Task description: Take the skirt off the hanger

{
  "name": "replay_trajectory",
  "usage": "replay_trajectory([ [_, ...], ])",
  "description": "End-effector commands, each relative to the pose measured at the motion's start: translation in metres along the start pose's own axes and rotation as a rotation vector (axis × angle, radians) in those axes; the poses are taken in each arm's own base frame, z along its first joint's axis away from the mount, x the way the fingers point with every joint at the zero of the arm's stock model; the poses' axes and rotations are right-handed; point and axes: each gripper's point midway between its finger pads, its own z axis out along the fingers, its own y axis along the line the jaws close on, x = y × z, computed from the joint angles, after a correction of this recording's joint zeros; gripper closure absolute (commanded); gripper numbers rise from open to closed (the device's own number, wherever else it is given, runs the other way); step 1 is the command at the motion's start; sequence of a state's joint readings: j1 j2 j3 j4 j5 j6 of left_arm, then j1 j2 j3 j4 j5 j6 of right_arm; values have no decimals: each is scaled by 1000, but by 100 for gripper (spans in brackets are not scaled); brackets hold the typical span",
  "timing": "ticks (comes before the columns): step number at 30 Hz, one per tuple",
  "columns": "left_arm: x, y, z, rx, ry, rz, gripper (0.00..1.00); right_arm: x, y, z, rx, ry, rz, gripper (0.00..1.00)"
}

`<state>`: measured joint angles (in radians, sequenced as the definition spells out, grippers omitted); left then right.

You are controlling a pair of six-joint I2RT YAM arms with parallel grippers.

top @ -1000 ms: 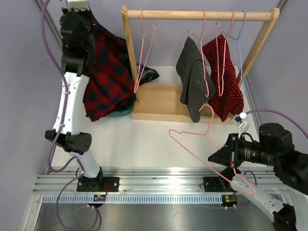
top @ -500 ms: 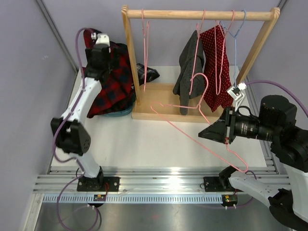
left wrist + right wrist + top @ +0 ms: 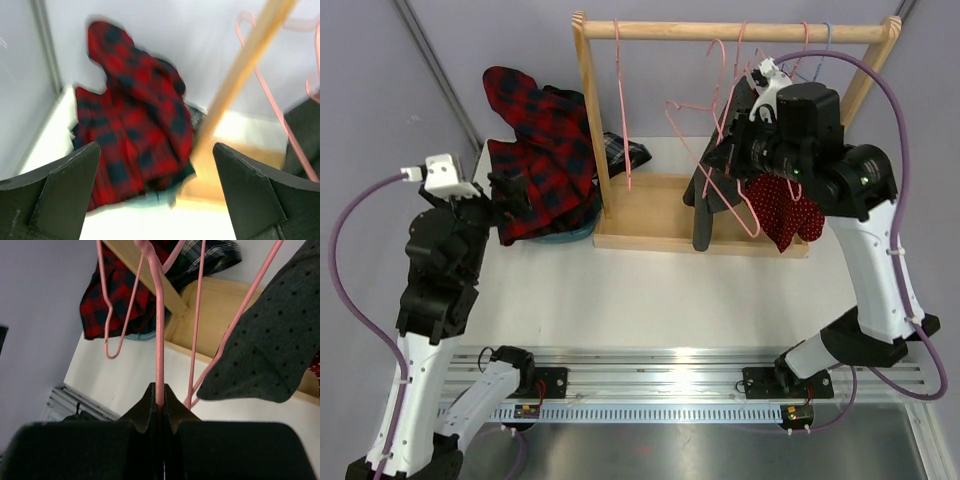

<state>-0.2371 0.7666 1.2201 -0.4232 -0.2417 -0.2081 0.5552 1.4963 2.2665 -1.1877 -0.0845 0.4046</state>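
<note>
The red plaid skirt [image 3: 545, 150] lies crumpled in a heap at the table's back left, off any hanger; the left wrist view shows it [image 3: 135, 115] blurred ahead of the fingers. My left gripper [image 3: 512, 192] [image 3: 155, 150] is open and empty, just short of the heap. My right gripper [image 3: 728, 150] [image 3: 160, 390] is shut on the wire of a bare pink hanger [image 3: 159, 330], holding it [image 3: 672, 106] high beside the rack's rail, in front of the hanging clothes.
The wooden rack [image 3: 735, 31] stands at the back on its base board. On it hang a grey dotted skirt [image 3: 705, 205], a red dotted garment [image 3: 790, 215] and an empty pink hanger [image 3: 623, 110]. A dark plaid cloth [image 3: 625, 152] lies behind the left post.
My left gripper opened and let the plaid skirt drop onto the heap, then drew back and down. My right arm swung the bare pink hanger from the near right up to the rail.
</note>
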Motion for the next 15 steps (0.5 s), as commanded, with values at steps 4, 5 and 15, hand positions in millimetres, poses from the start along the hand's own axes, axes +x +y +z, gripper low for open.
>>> replay_trajectory([
  [4, 97, -5, -42, 116, 211, -35, 1, -55, -16, 35, 114, -200, -42, 100],
  [5, 103, -5, -45, 127, 215, -30, 1, -60, -14, 49, 108, -216, -40, 100],
  [15, 156, 17, -61, 92, 287, 31, 1, -93, -9, 91, 102, -325, 26, 100],
])
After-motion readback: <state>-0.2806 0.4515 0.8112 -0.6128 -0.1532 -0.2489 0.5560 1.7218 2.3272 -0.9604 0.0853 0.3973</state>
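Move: The empty pink hanger is already in the right hand; the open stretch of rail it is going to lies about 13 cm ahead of that hand, 3 cm left and 12 cm higher. The grey skirt hangs roughly 11 cm ahead, 2 cm right and 8 cm lower; the red dotted skirt 12 cm ahead, 8 cm right and as low. An empty hanger hangs about 12 cm ahead and 14 cm left. From the left hand that rail spot is some 13 cm ahead, 26 cm right and 14 cm up. The pink hanger, still pinched in the closed right fingers, is carried hook-up about 10 cm forward and slightly left to the rail, beside the grey skirt, slowing towards the end while the wrist turns some 10 degrees clockwise. The empty left hand, fingers staying wide open, sinks about 15 cm and draws back 5 cm, away from the clothes pile, tipping its fingers down. ##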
